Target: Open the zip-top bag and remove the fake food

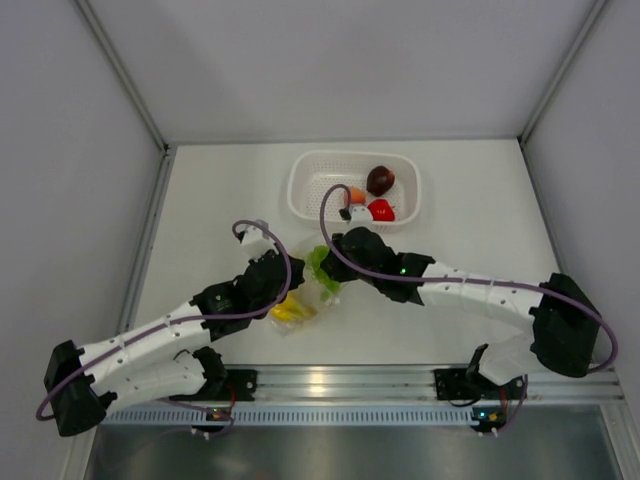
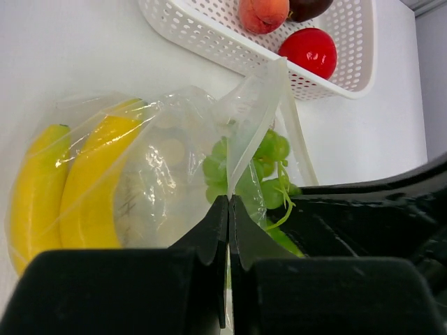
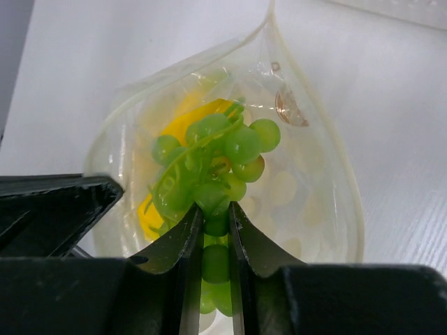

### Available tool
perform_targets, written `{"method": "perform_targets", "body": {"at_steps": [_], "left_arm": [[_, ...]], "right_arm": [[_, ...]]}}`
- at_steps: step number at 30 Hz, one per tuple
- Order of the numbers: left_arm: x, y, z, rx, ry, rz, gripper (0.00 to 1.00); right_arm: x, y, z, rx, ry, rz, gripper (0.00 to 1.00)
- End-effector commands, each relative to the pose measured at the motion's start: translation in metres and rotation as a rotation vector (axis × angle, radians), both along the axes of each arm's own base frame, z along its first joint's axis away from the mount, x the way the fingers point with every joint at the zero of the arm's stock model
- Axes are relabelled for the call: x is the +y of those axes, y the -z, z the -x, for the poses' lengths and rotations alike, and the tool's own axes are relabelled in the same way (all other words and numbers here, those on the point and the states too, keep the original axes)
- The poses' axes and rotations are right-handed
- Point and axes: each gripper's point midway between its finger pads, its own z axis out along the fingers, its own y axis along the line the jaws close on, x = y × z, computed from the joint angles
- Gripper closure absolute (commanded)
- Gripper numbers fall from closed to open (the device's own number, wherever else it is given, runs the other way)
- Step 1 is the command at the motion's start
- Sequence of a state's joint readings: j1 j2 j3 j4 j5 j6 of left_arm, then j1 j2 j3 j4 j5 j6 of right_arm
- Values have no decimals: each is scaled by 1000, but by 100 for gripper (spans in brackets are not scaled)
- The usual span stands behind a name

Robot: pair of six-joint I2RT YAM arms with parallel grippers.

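Observation:
The clear zip-top bag lies on the table between my two arms, its mouth held open. My left gripper is shut on a flap of the bag's rim. Through the plastic I see the yellow bananas of the fake food. My right gripper reaches into the bag's mouth and is shut on the green bunch, with the yellow bananas behind it. From above, the green bunch shows at the right gripper's tip, and the left gripper is beside the bag.
A white perforated basket stands behind the bag, holding an orange-peach fruit, a red tomato and a dark maroon fruit. Grey walls close in the table on the left, right and back. A metal rail runs along the near edge.

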State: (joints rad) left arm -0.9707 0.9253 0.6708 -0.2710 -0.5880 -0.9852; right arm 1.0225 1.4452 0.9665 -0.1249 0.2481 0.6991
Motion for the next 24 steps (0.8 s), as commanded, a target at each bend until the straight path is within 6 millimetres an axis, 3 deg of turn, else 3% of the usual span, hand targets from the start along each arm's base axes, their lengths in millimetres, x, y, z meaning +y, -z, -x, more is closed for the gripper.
{"method": "perform_targets", "body": {"at_steps": [1,13,17,20,24], "left_arm": [[0,-6,-4,-26,-16,13,100],[1,-5,-3,-25,-19,15,100],[-1,-4,-3,-20,-14,20,100],[-1,-2,-2,-14,-9,22,100],[0,-4,-1,-18,-4,26,100]], "right_arm": [[-7,-40,2,-93,11,-50,100],[-43,-89,-1,-208,62,-19,100],[-53,-123,-8,-270,88,-23,100],[-67,-147,-21,-313,119,-14,100],[-100,-171,-54,-350,214,8,100]]}}
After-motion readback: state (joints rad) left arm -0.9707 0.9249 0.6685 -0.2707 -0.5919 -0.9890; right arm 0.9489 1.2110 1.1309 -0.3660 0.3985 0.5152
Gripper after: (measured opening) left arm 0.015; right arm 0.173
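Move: The basket is where the grapes in my right fingers are headed: its middle lies about 24 cm ahead of that hand, 7 cm to its right and some 9 cm lower. In it, the red fruit sits roughly 21 cm ahead and 14 cm right, the peach 26 cm ahead and 7 cm right. The bananas stay in the bag, about 7 cm back and 9 cm left. From my left hand the basket is around 24 cm ahead and 12 cm right. I keep my right fingers pinched on the grapes and draw them up out of the bag's mouth, rising about 11 cm while swinging some 7 cm to the right. Near the end I begin to push forward towards the basket, the fingertips tilting up roughly 15 degrees. My left hand stays put, still pinching the bag's rim. ##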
